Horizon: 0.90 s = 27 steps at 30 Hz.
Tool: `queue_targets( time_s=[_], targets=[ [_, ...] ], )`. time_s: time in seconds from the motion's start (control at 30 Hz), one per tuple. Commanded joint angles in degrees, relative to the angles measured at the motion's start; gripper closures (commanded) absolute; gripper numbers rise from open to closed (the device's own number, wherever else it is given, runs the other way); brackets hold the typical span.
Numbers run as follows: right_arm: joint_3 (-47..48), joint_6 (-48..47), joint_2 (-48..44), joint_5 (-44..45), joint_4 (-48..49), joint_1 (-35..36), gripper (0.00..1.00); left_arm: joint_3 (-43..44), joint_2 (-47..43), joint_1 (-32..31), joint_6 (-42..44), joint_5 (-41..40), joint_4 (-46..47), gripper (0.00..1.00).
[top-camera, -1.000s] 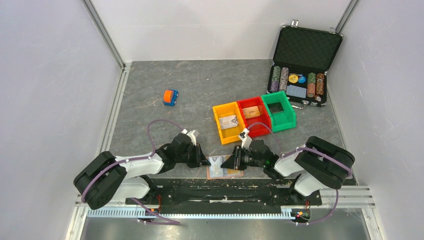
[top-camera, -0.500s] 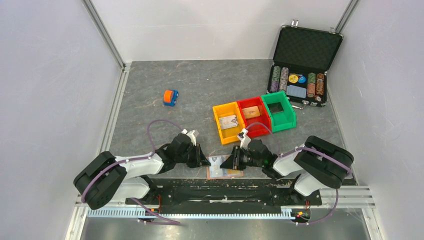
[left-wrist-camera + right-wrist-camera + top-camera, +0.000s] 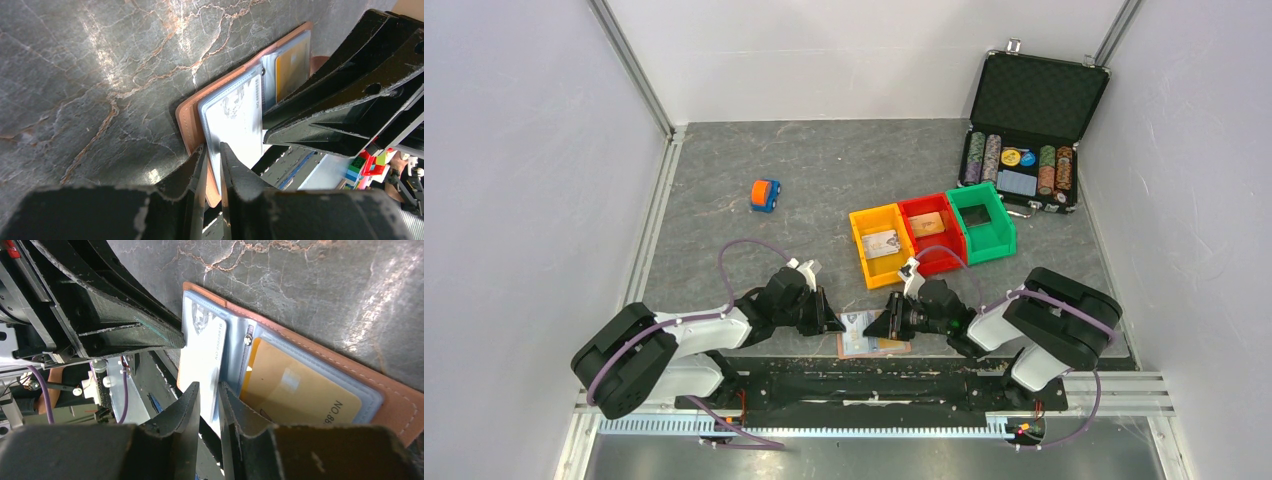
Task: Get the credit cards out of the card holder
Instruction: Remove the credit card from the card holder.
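The card holder [image 3: 871,336] lies open at the table's near edge, reddish-brown [image 3: 395,405] with clear pockets. A white credit card [image 3: 202,352] sits in its left pocket and a yellow-orange card [image 3: 295,390] in its right one. My left gripper [image 3: 212,162] is shut on the holder's leather edge [image 3: 189,120] and pocket sheet. My right gripper [image 3: 209,397] is part open at the near edge of the white card [image 3: 235,115], with some pocket plastic beside it. Both grippers, left [image 3: 832,322] and right [image 3: 887,325], face each other across the holder.
Yellow [image 3: 864,248], red [image 3: 914,208] and green [image 3: 999,225] bins stand in a row behind the holder; the yellow and red ones each hold a card. An open black chip case [image 3: 1029,130] is at the back right. A small orange-blue toy [image 3: 765,195] lies at mid left.
The right arm's elbow has shifted slightly left. Both grippers and the card holder stay where they were.
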Motion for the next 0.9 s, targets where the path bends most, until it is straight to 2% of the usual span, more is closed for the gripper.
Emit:
queue_targets(
  time_s=[0.0, 0.27, 0.33, 0.47, 0.57, 0.7, 0.87],
  targets=[
    [1.72, -0.12, 0.71, -0.22, 0.95, 0.30, 0.77, -1.95, 2.12, -0.88, -0.65, -0.70, -4.35, 0.77],
    [4.37, -4.19, -2.17, 3.05, -10.60, 0.31, 0.73, -1.93, 2.10, -0.88, -0.61, -0.57, -4.35, 0.77],
    [4.59, -4.40, -2.28, 2.89, -10.53, 0.30, 0.73, -1.88, 2.16, -0.88, -0.61, -0.56, -4.35, 0.77],
    [1.68, -1.18, -0.36, 0.33, 1.67, 0.32, 0.78, -1.86, 2.50, -0.88, -0.61, -0.65, -4.26, 0.77],
    [-0.21, 0.23, 1.04, -0.73, 11.41, 0.30, 0.86, -2.03, 2.79, -0.88, -0.61, -0.74, -4.02, 0.77],
    [-1.89, -0.24, 0.07, -0.72, 15.26, -0.03, 0.99, -1.98, 3.65, -0.88, -0.14, -1.39, -4.63, 0.77],
    [-3.31, -0.32, -0.52, -2.81, 17.20, -0.96, 0.99, -1.72, 3.92, -0.88, 0.26, -2.23, -5.55, 0.78]
  ],
)
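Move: The right hand's slightly open fingertips sit at the right edge of the white credit card. The card's middle is level with them, about 2 cm to the left and 1 cm below. The gold card in the holder's other page lies some 5 cm to the right and 1 cm nearer, about 1 cm down; the yellow tray is roughly 16 cm ahead and 3 cm right. From the left hand, the white card lies about 2 cm right, 1 cm back and 1 cm below. The right fingers shut on the white card's right edge together with the lip of its clear sleeve, after nudging about half a centimetre forward and a touch left and coming back. Pinching it, the right hand then pulls up some 1.5 cm, tilting slightly, while the left hand stays put with its fingertips still on the holder's left edge. ##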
